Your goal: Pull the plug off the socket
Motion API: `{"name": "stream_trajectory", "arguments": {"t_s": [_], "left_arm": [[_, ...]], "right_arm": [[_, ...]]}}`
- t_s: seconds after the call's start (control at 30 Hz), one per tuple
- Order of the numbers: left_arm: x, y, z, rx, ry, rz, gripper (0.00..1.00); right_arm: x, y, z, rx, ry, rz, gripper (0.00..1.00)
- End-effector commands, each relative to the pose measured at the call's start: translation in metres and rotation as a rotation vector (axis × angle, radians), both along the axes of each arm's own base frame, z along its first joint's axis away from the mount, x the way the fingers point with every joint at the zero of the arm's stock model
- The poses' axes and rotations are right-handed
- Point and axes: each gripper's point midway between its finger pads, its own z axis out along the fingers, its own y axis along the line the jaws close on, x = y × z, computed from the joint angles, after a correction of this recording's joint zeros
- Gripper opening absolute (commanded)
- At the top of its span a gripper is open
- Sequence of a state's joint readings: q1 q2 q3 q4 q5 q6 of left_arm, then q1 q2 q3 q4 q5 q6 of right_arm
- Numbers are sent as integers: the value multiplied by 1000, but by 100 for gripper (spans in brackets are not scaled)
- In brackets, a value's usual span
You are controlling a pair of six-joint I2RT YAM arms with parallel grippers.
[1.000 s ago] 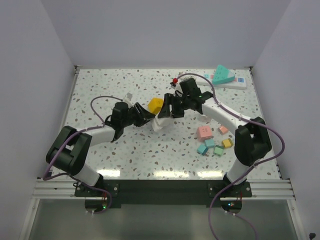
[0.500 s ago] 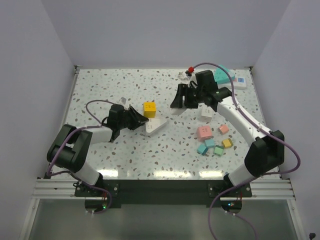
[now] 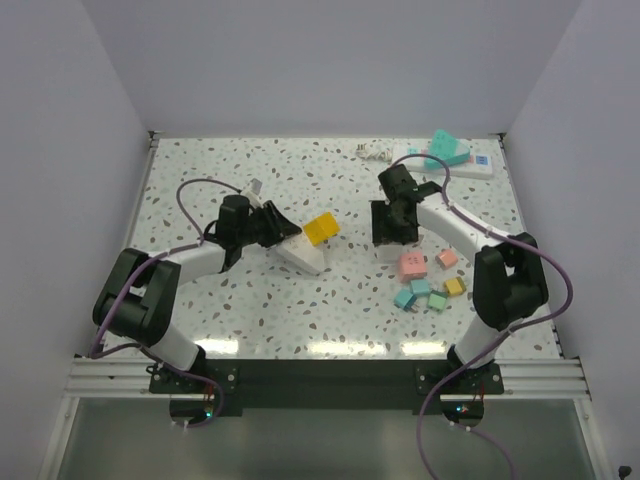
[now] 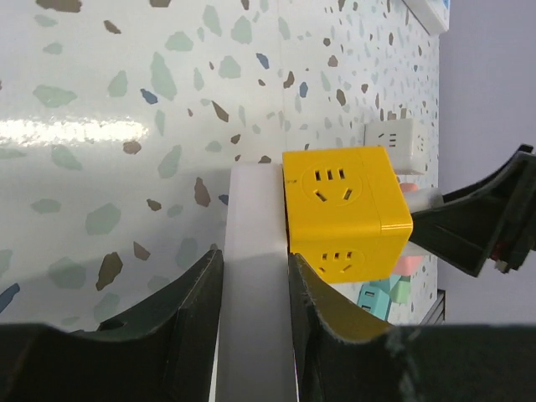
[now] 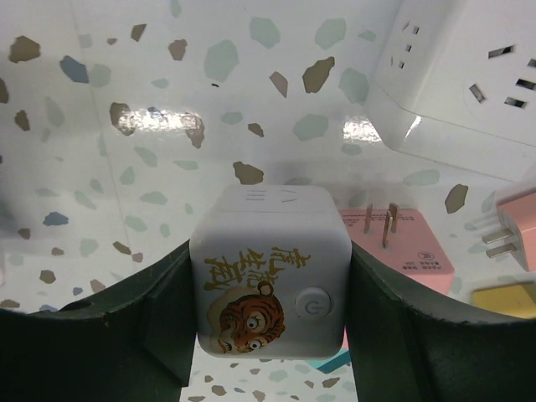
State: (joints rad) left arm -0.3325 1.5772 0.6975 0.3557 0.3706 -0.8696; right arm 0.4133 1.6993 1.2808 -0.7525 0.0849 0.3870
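The socket, a white power strip (image 3: pixel 468 166), lies at the back right with a teal wedge-shaped plug (image 3: pixel 444 150) on it. Neither gripper is near it. My left gripper (image 3: pixel 280 235) is shut on the white triangular piece (image 3: pixel 300 258), seen between its jaws in the left wrist view (image 4: pixel 255 285). A yellow socket cube (image 4: pixel 343 222) sits against that piece, also in the top view (image 3: pixel 322 228). My right gripper (image 3: pixel 390 238) is shut on a white cube with a tiger picture (image 5: pixel 270 289), low over the table.
A pink plug block (image 3: pixel 410 265) (image 5: pixel 402 243) lies right beside the tiger cube. Several small teal, green, yellow and orange blocks (image 3: pixel 430 292) lie nearby. A white piece with socket holes (image 5: pixel 469 75) is close. A small plug (image 3: pixel 372 152) lies at the back.
My right gripper moved to the right and down, closed on the tiger cube. My left gripper took hold of the white triangular piece, and the yellow cube now rests against it.
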Motion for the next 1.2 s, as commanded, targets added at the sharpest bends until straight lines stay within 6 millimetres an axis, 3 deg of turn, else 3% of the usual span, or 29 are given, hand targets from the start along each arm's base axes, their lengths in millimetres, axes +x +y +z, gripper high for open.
{"name": "stream_trajectory", "arguments": {"t_s": [0.0,0.13,0.17,0.2,0.27,0.3,0.33,0.43,0.57,0.67,0.87,1.17], "left_arm": [[11,-17,45,-31,-145,-101,0],[7,-20,43,-35,-137,-130,0],[5,-22,42,-34,-135,-137,0],[5,-23,43,-37,-137,-146,0],[3,-26,40,-40,-128,-162,0],[3,-27,41,-40,-130,-166,0],[3,-28,40,-38,-129,-170,0],[3,-30,43,-34,-140,-185,0],[3,-34,43,-29,-140,-224,0],[3,-38,42,-27,-139,-263,0],[2,-44,41,-35,-134,-314,0],[-1,-52,60,-82,-171,-350,0]], "right_arm": [[1,-13,-7,-71,-2,-47,1],[-1,-12,-5,-61,-4,-55,35],[1,-10,-1,-53,-14,-58,50],[1,-10,1,-50,-14,-55,58],[7,-4,16,-21,-43,-40,76],[7,-2,20,-12,-42,-22,93],[6,3,25,19,-43,-4,98],[12,22,54,109,-100,74,98],[5,73,90,331,-138,293,98],[-1,97,97,441,-114,401,98],[-9,125,95,531,-73,506,98],[0,140,49,437,-4,525,98]]}}
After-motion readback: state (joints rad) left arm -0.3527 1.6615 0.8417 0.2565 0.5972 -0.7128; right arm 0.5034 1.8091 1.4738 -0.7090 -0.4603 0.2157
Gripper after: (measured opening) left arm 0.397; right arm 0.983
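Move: The right hand still holds the white tiger cube just above the table; the yellow socket cube it goes for next sits about 15 cm to its left, 2 cm farther out and roughly level. The pink plug lies some 5 cm right and 3 cm back of it, another white cube about 4 cm right and 5 cm farther out, both about 5 cm lower. From the left hand, which grips the white block carrying it, the yellow cube is about 7 cm right and 2 cm ahead. The right hand dips a centimetre or two, spreads its fingers fully to let go of the white tiger cube, then lifts and swings about 13 cm left towards the yellow socket cube, rolling its left side up and turning counter-clockwise roughly 25 degrees each, and finally sinks a few centimetres so its open fingers straddle that cube without closing. Meanwhile the left hand keeps its grip on the white block and brings the yellow cube towards the right hand, shifting some 3 cm to the right and turning about 15 degrees clockwise. ##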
